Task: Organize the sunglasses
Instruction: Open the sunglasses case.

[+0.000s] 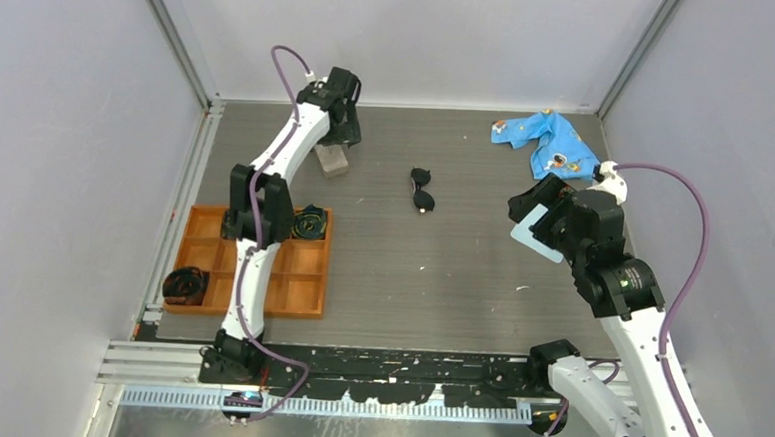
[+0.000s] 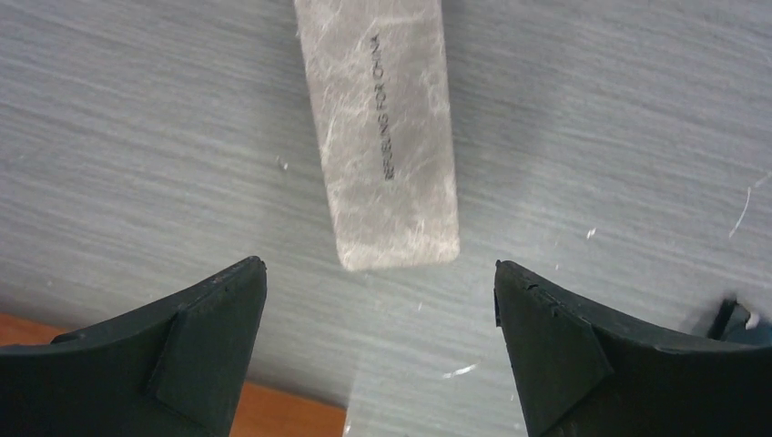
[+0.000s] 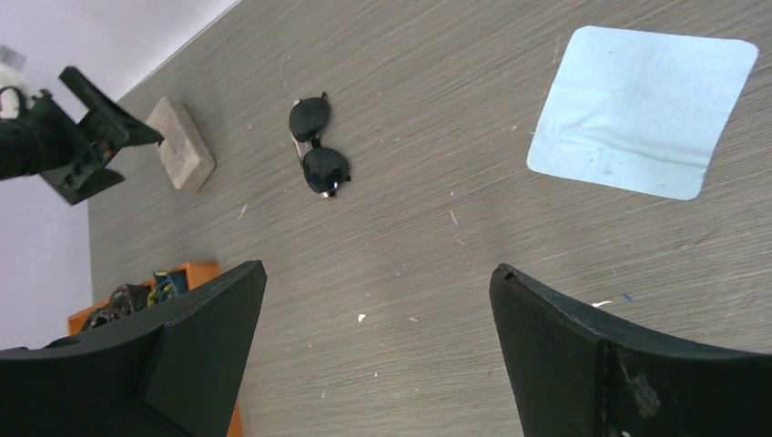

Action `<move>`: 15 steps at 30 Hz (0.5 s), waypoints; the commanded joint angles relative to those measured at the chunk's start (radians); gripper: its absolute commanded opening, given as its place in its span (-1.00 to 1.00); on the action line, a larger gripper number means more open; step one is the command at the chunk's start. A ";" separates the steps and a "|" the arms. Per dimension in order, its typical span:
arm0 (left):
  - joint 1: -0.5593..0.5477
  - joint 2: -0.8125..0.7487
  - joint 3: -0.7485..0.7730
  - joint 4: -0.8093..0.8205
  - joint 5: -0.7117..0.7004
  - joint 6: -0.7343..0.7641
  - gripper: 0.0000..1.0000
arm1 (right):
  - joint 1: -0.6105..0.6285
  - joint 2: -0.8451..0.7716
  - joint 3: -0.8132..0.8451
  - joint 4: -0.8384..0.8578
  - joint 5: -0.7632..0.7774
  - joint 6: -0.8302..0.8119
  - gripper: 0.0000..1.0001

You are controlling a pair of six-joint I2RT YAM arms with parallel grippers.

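The sunglasses (image 1: pixel 422 189) (image 3: pixel 319 157) lie folded on the grey table, mid-back, with nothing touching them. My left gripper (image 1: pixel 342 134) (image 2: pixel 380 266) hovers open over the grey-tan oblong case (image 1: pixel 333 160) (image 2: pixel 382 127), left of the sunglasses. The case's near end lies between the fingertips and neither finger touches it. My right gripper (image 1: pixel 527 208) (image 3: pixel 378 267) is open and empty above a pale blue cloth, to the right of the sunglasses. The right wrist view also catches the left gripper (image 3: pixel 73 146) beside the case (image 3: pixel 182 143).
An orange compartment tray (image 1: pixel 301 296) (image 3: pixel 205 269) with dark coiled bundles (image 1: pixel 185 285) sits at the left. A pale blue square cloth (image 1: pixel 535 234) (image 3: pixel 642 109) lies under the right gripper. A blue patterned cloth (image 1: pixel 550 142) lies at the back right. Walls enclose the table.
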 commanded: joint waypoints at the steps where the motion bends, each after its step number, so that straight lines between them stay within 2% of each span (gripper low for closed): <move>1: 0.017 0.084 0.138 -0.038 -0.037 -0.001 0.94 | 0.001 0.010 0.031 0.015 -0.059 0.025 0.99; 6: 0.057 0.179 0.221 -0.044 0.029 -0.039 0.94 | 0.000 0.009 0.014 0.021 -0.072 0.029 0.99; 11: 0.071 0.213 0.227 -0.029 0.048 -0.056 0.93 | 0.000 0.004 0.004 0.021 -0.075 0.030 0.99; 15: 0.076 0.233 0.216 -0.009 0.074 -0.059 0.77 | 0.001 0.002 -0.015 0.030 -0.079 0.034 0.99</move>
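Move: The closed sunglasses case lies about 9 cm ahead of the left hand, 3 cm to its left and some 11 cm below. The sunglasses are roughly 20 cm to this hand's right and 2 cm back of it; the wooden tray's middle is about 23 cm back and 15 cm left, both down on the table. From the idle right hand, the case is some 36 cm ahead, 43 cm left and 25 cm below. No grip on the sunglasses case yet: with fingers staying wide, the left hand sinks about 6 cm towards its near part, easing forward some 3 cm at first, then drifting 2 cm left as it drops more steeply. The wrist turns only slightly, about 5 degrees counter-clockwise, bringing the right finger close to the case's right edge; touch can't be made out. ##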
